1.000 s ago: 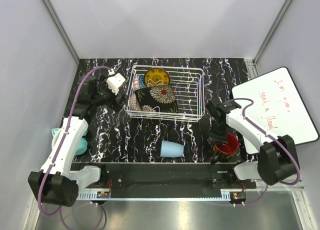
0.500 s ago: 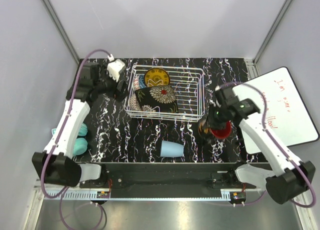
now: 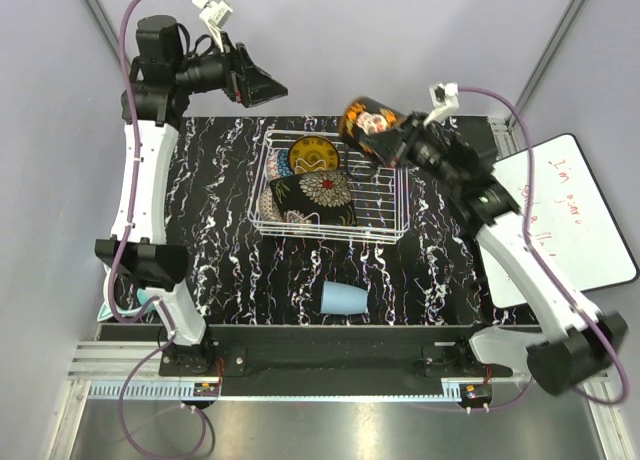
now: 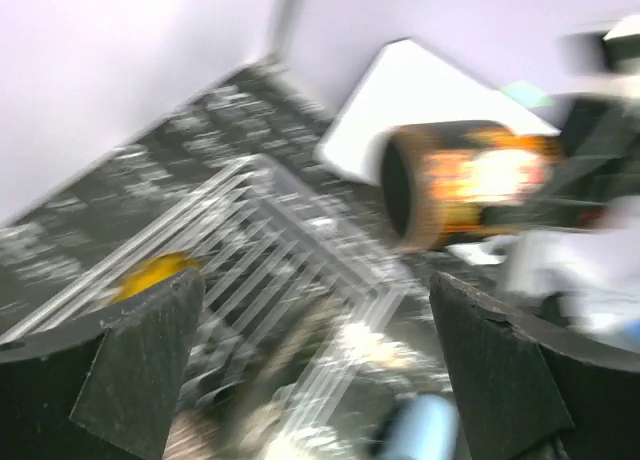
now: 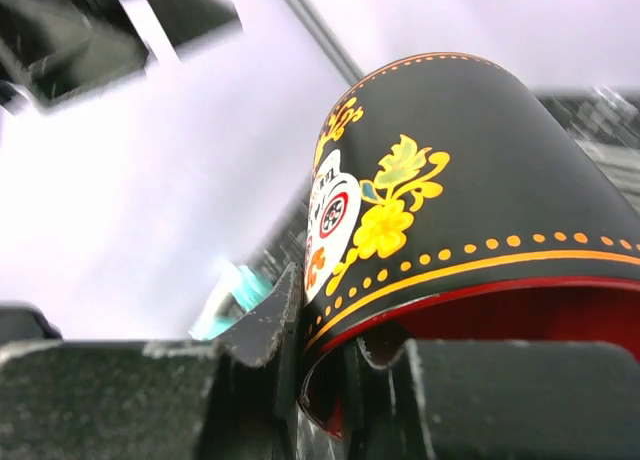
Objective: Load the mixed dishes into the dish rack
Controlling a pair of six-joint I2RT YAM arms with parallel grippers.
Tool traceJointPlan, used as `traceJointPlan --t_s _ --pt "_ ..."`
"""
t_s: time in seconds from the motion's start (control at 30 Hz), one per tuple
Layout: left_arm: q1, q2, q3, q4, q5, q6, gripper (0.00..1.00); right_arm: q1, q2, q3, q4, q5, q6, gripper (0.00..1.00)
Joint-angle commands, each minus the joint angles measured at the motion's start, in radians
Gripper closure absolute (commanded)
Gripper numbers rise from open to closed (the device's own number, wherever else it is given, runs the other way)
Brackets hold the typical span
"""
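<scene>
My right gripper (image 3: pixel 392 140) is shut on the rim of the red-inside dark floral mug (image 3: pixel 366 119), one finger inside and one outside, holding it high over the back right of the white wire dish rack (image 3: pixel 392 212). The mug fills the right wrist view (image 5: pixel 470 180) and shows blurred in the left wrist view (image 4: pixel 465 185). The black square floral plate (image 3: pixel 312 198) and the yellow ornate plate (image 3: pixel 313 154) lie in the rack, with a blue patterned bowl (image 3: pixel 278 167) beside them. The light-blue cup (image 3: pixel 344 298) lies on its side in front. My left gripper (image 3: pixel 256 83) is open, empty and raised high at the back left.
A whiteboard (image 3: pixel 565 215) with red writing lies at the right edge of the table. A teal item (image 3: pixel 108 305) shows behind the left arm's base at the near left. Grey walls close in the back and both sides.
My right gripper lifted the mug from the near right of the table and carried it up over the rack's back right. My left arm rose from beside the rack to high at the back left.
</scene>
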Motion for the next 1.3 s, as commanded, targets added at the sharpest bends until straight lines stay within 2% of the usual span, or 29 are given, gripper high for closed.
traceJointPlan --t_s 0.0,0.03,0.07,0.23,0.43,0.57,0.8,1.27 --pt "-0.008 -0.032 -0.159 0.305 0.270 -0.443 0.01 0.000 0.146 0.022 0.742 -0.118 0.184 1.00" --pt "-0.013 -0.090 -0.287 0.485 0.284 -0.521 0.01 -0.003 0.192 0.028 0.799 -0.138 0.263 1.00" --pt "-0.019 -0.115 -0.330 0.541 0.290 -0.528 0.01 -0.006 0.212 0.037 0.894 -0.147 0.296 1.00" --pt "-0.033 -0.176 -0.448 0.554 0.294 -0.438 0.01 -0.016 0.286 0.115 0.985 -0.159 0.433 1.00" --pt "-0.080 -0.218 -0.554 0.560 0.224 -0.388 0.01 -0.019 0.336 0.163 1.027 -0.178 0.499 1.00" --pt "-0.121 -0.221 -0.565 0.605 0.188 -0.426 0.01 -0.017 0.358 0.172 1.048 -0.175 0.504 1.00" --pt "-0.163 -0.161 -0.557 0.821 0.172 -0.673 0.01 -0.009 0.425 0.181 1.139 -0.182 0.557 1.00" --pt "-0.214 -0.110 -0.523 0.820 0.125 -0.666 0.01 0.047 0.514 0.262 1.211 -0.251 0.608 1.00"
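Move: Out in mid-air, the mug is held by its rim in the right hand, its middle roughly 4 cm ahead, 3 cm left and 2 cm above that hand. From the open left hand it lies about 21 cm right, 5 cm back and 4 cm below. Below the right hand are the dish rack, some 11 cm left, 3 cm ahead and 34 cm down, and in it the yellow plate, 14 cm left, 8 cm ahead and 30 cm down. Bringing the mug up to the left hand, the right hand first sweeps forward and left, then rises, about 12 cm altogether, keeping its rim grip and rolling its left side up some 30 degrees. The left hand comes to meet the mug, going 9–10 cm right with some drawing back and sinking, wrist swinging clockwise and tipping down, fingers staying wide open beneath the mug's base, by the handle. ##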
